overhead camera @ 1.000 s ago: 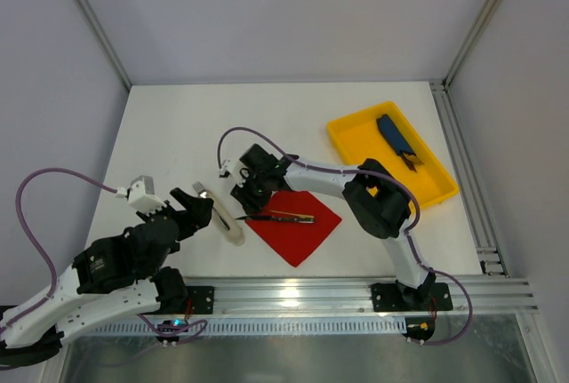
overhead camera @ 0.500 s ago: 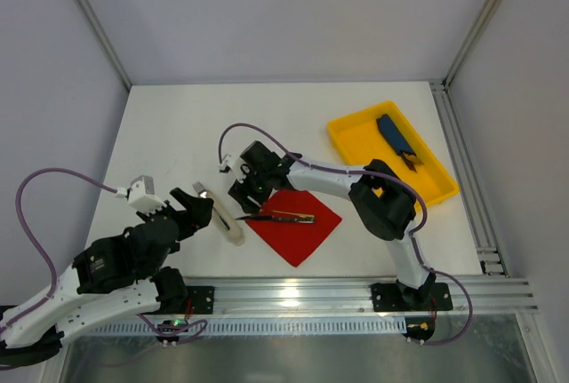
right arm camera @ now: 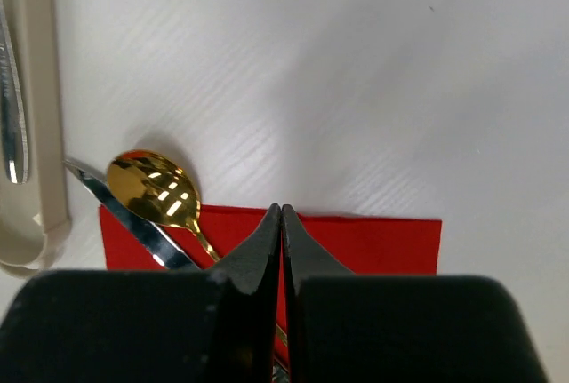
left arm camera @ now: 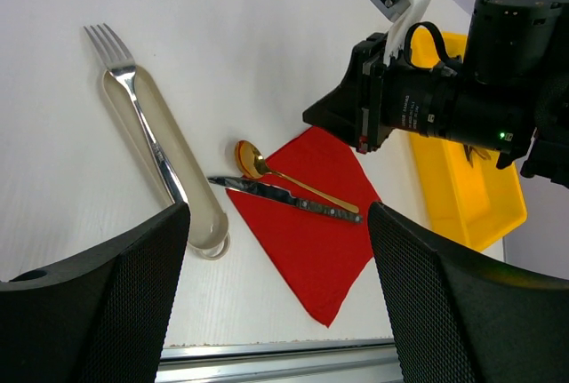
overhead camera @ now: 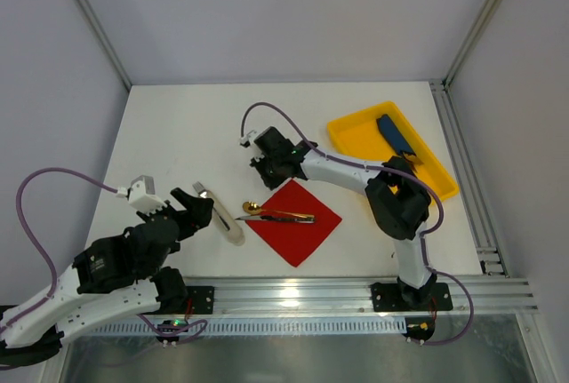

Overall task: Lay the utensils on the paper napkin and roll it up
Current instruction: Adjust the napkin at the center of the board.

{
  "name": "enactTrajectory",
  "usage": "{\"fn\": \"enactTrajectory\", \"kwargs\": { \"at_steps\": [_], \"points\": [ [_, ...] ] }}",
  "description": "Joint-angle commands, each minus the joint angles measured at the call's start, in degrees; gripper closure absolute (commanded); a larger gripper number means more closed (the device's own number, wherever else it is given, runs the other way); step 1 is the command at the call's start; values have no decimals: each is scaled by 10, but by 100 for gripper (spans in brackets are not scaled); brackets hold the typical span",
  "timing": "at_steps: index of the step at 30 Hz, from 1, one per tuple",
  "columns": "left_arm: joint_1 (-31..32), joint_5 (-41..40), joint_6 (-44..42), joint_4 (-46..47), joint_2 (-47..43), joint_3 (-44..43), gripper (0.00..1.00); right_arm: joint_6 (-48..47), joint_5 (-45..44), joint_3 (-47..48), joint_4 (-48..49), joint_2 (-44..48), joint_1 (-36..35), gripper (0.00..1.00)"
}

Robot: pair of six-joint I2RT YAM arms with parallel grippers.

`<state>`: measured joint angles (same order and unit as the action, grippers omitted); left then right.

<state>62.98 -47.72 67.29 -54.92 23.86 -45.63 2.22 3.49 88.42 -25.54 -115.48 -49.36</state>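
The red paper napkin (overhead camera: 298, 226) lies as a diamond near the table's front. A gold spoon (overhead camera: 252, 208) lies with its handle on the napkin and its bowl just off the left corner; a silver knife (overhead camera: 274, 217) lies beside it. The silver fork (overhead camera: 213, 208) rests on a beige sleeve (overhead camera: 228, 224) to the left. My right gripper (overhead camera: 274, 170) is shut and empty, hovering behind the napkin's far corner (right arm camera: 373, 243); the spoon bowl (right arm camera: 153, 189) shows to its left. My left gripper (overhead camera: 197, 203) is open and empty above the fork (left arm camera: 142, 125), with the napkin (left arm camera: 329, 250) to the right of it.
A yellow tray (overhead camera: 356, 139) at the back right holds a dark-blue oblong item (overhead camera: 395, 133). The right arm (left arm camera: 462, 99) reaches across behind the napkin. A metal rail (overhead camera: 293, 294) runs along the near table edge.
My right gripper has lifted off the spoon's bowl end and moved back and right, behind the napkin. The spoon bowl now shows uncovered. The left arm has not moved.
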Motion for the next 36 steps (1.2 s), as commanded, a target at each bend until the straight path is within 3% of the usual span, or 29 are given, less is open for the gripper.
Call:
{"fn": "enactTrajectory", "kwargs": {
  "at_steps": [1, 17, 36],
  "points": [
    [0, -7, -4, 11, 4, -9, 18, 39, -32, -29, -15, 35, 8, 96],
    [0, -2, 1, 13, 2, -5, 18, 57, 6, -82, 19, 25, 7, 96],
    [-1, -4, 2, 9, 0, -8, 17, 99, -82, -29, -12, -25, 29, 96]
  ]
}}
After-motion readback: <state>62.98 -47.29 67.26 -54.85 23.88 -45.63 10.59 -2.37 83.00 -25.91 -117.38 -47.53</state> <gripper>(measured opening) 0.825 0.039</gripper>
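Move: The middle of the napkin lies about 8 cm back and 7 cm to the right of my right hand and 5 cm lower; its far-left edge runs almost under my shut fingertips. On the napkin, the spoon's middle is 5 cm back and 4 cm right, the knife's 7 cm back and 2 cm right. The tray with the fork sits some 13 cm left and 5 cm back. From my left hand the napkin is roughly 25 cm right, 6 cm ahead and 21 cm below. With my right fingers kept shut, I sink about 5 cm and go some 4 cm right, drawing back a couple of centimetres on the way, onto the napkin just inside its far-left edge, near the far corner. After a brief hold I slide forward again by about as much, low down, while the hand turns some 10 degrees clockwise. ##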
